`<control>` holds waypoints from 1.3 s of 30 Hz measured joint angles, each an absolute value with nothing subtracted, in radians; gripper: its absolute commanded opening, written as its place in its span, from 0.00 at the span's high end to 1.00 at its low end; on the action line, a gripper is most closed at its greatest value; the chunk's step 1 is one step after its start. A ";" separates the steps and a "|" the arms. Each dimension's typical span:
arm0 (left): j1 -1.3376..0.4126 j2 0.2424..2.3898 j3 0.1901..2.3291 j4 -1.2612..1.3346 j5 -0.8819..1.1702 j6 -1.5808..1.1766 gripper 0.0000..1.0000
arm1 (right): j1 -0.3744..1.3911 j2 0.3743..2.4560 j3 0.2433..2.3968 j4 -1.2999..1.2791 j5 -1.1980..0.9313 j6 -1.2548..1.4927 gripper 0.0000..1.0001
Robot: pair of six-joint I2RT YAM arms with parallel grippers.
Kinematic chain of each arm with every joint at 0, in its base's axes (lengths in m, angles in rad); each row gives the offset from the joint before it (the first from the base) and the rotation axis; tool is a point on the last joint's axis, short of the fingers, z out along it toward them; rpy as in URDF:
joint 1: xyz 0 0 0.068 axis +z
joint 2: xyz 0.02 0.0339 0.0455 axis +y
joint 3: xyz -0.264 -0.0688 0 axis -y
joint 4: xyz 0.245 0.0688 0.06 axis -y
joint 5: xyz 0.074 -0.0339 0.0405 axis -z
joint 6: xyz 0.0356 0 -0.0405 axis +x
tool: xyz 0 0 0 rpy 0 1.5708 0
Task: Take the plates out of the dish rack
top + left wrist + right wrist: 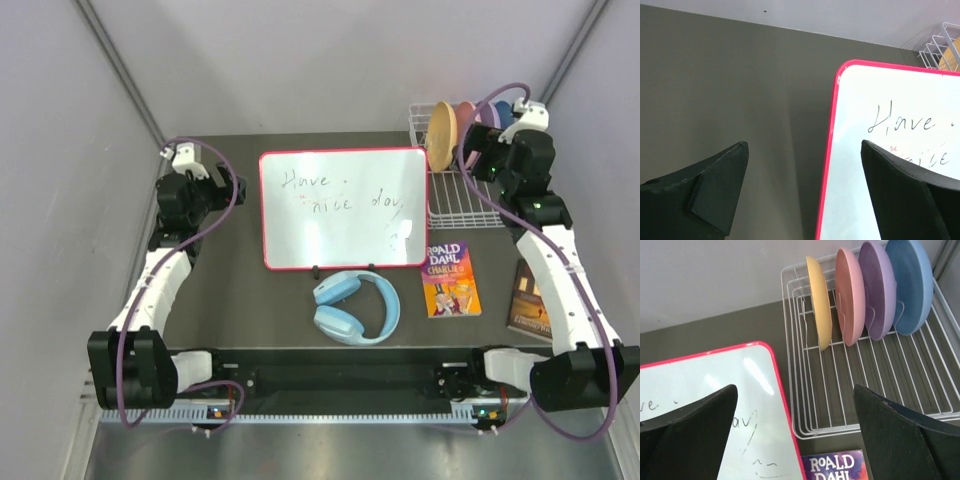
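Four plates stand upright in a row in the white wire dish rack (865,390) at the table's far right: yellow-orange (819,300), pink (850,295), lilac-purple (879,287) and light blue (910,282). In the top view the rack (455,200) holds the yellow-orange plate (440,135) nearest the whiteboard. My right gripper (795,387) is open and empty, hovering above the rack's near left corner (478,158), short of the plates. My left gripper (804,143) is open and empty over the table left of the whiteboard, far from the rack (222,190).
A red-framed whiteboard (342,205) with handwriting lies mid-table, beside the rack. Light-blue headphones (355,305) lie in front of it. A purple Roald Dahl book (450,278) and a dark book (530,300) lie near the right arm. Grey walls enclose the table.
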State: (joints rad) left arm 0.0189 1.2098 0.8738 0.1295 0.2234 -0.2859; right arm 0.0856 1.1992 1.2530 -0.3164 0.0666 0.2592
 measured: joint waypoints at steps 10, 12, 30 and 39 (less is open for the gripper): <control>0.019 1.237 0.897 0.094 0.204 -0.278 0.01 | 0.091 1.217 1.436 -0.310 0.043 0.192 0.00; 0.019 1.237 0.898 0.096 0.205 -0.287 0.01 | 0.094 1.297 1.560 -0.321 0.043 0.152 0.00; 0.019 1.303 0.867 0.179 0.215 -0.342 0.01 | 0.135 1.987 1.996 -0.465 0.209 0.015 0.12; 0.019 1.334 0.854 0.183 0.194 -0.336 0.01 | 0.144 2.106 2.019 -0.455 0.325 -0.049 0.31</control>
State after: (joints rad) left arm 0.0189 1.3342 0.8543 0.1833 0.1944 -0.3359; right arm 0.1436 2.1056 2.0190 -0.4553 0.3248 -0.0486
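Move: The yellow plate stands upright in the rack about 25 cm ahead of the right hand, roughly 1 cm to its right and some 17 cm below. The pink plate is about 5 cm right of the yellow one and the purple plate some 10 cm right of it, both level with it in reach; the whiteboard's middle is 8 cm ahead of the hand, 23 cm left and 22 cm down. From the left hand the yellow plate lies about 24 cm ahead, 56 cm right and 9 cm lower. Rising about 12 cm first, the right hand arcs forward and then dives, ending some 20 cm farther out and 11 cm lower, at the yellow plate. The wrist rolls its left side down and tips the fingers lower, while they close by about a quarter, one either side of the plate; contact can't be seen. The left hand sinks about 5 cm, empty. ##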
